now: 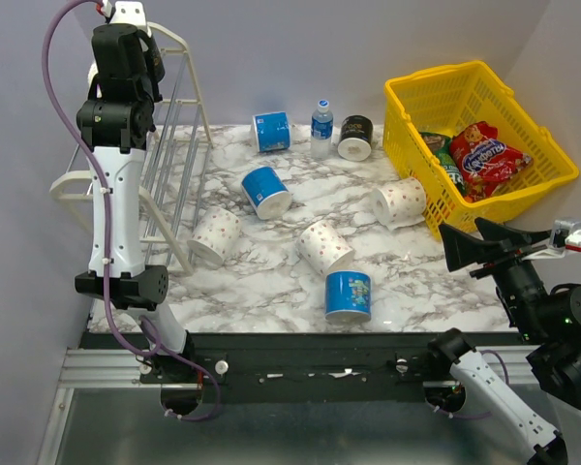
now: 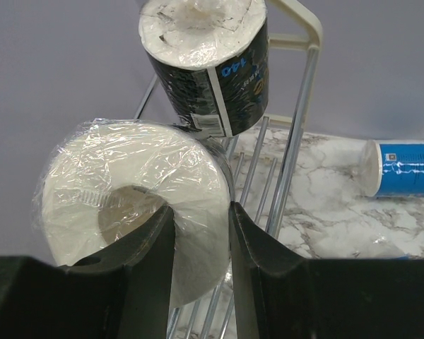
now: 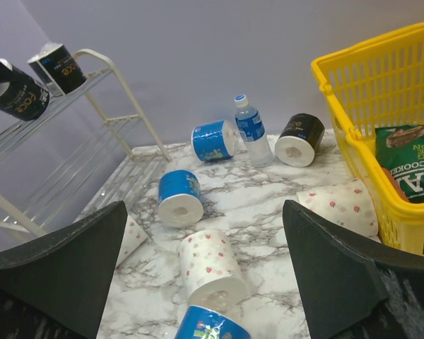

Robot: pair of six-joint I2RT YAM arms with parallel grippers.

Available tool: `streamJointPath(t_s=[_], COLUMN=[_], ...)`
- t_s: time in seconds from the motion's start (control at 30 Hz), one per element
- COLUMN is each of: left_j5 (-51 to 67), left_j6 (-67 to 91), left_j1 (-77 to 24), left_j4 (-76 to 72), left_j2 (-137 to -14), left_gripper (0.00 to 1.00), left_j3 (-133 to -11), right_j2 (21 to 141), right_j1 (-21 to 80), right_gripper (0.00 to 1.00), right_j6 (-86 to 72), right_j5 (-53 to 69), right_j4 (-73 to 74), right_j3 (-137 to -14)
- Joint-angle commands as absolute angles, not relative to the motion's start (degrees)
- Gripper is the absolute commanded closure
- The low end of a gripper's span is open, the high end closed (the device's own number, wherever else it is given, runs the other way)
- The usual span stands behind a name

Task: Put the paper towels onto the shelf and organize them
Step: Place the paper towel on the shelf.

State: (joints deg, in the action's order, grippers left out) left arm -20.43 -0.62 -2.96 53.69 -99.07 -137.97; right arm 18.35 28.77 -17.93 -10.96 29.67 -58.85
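Note:
My left gripper is shut on a black-wrapped paper towel roll, one finger in its core and one outside, held high at the top tier of the white shelf. A second black roll lies on that tier just beyond; both show in the right wrist view. On the table lie blue rolls, dotted rolls and a black roll. My right gripper is open and empty at the right.
A small water bottle stands between the far blue roll and the black roll. A yellow basket with snack bags sits at the back right, close to my right gripper. The shelf's lower tiers are level, one above the other.

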Motion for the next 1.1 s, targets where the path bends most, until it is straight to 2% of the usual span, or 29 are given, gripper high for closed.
streamJointPath(t_s=[0.0,0.37,0.77,0.9,1.07], left_j5=[-21.6,-22.9,-19.0,-13.6,-12.0], left_j6=[-1.1,-2.9,-1.4,-0.2,2.1], left_j1=[-2.5,-2.5,-2.5,-2.6,-2.8], left_j4=[51.8,46.7,44.6,44.6,45.4], left_j2=[-99.6,-99.8,-98.5,-94.2,-87.4], left_gripper=[0.6,0.4,0.39,0.39,0.29], left_j3=[-139.8,-140.6,-140.3,-137.6,-130.5], right_j2=[18.4,19.0,19.6,19.6,20.1], right_j1=[28.7,28.8,28.8,28.8,28.8], right_gripper=[0.0,0.0,0.0,0.0,0.0], right_j6=[-16.5,-15.6,-15.7,-16.9,-18.9], right_j5=[-12.3,-12.4,-12.5,-12.0,-10.5], right_j4=[28.8,28.0,27.0,27.0,28.3], right_j3=[-58.6,-58.5,-57.6,-57.1,-57.5])
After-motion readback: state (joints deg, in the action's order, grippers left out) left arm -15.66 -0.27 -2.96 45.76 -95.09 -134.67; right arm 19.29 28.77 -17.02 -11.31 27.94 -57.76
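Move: My left hand still pinches a black-labelled paper towel roll, tipped back over the rack's top shelf; its place on that shelf is about 4 cm ahead, 4 cm left and 8 cm below. The first black roll already stands there, some 14 cm ahead and 3 cm left, slightly lower, with the far end hoop about 22 cm ahead, 1 cm right. From my idle right hand that shelf place lies roughly 30 cm ahead and 62 cm left, about level. I let go of the roll, opening my left fingers by about half as much again, then lift the hand about 4 cm, easing just slightly forward and tipping the fingertips up some 10 degrees. Clear of the roll's end face, I start drawing back and to the right, swinging the fingers a little clockwise. ##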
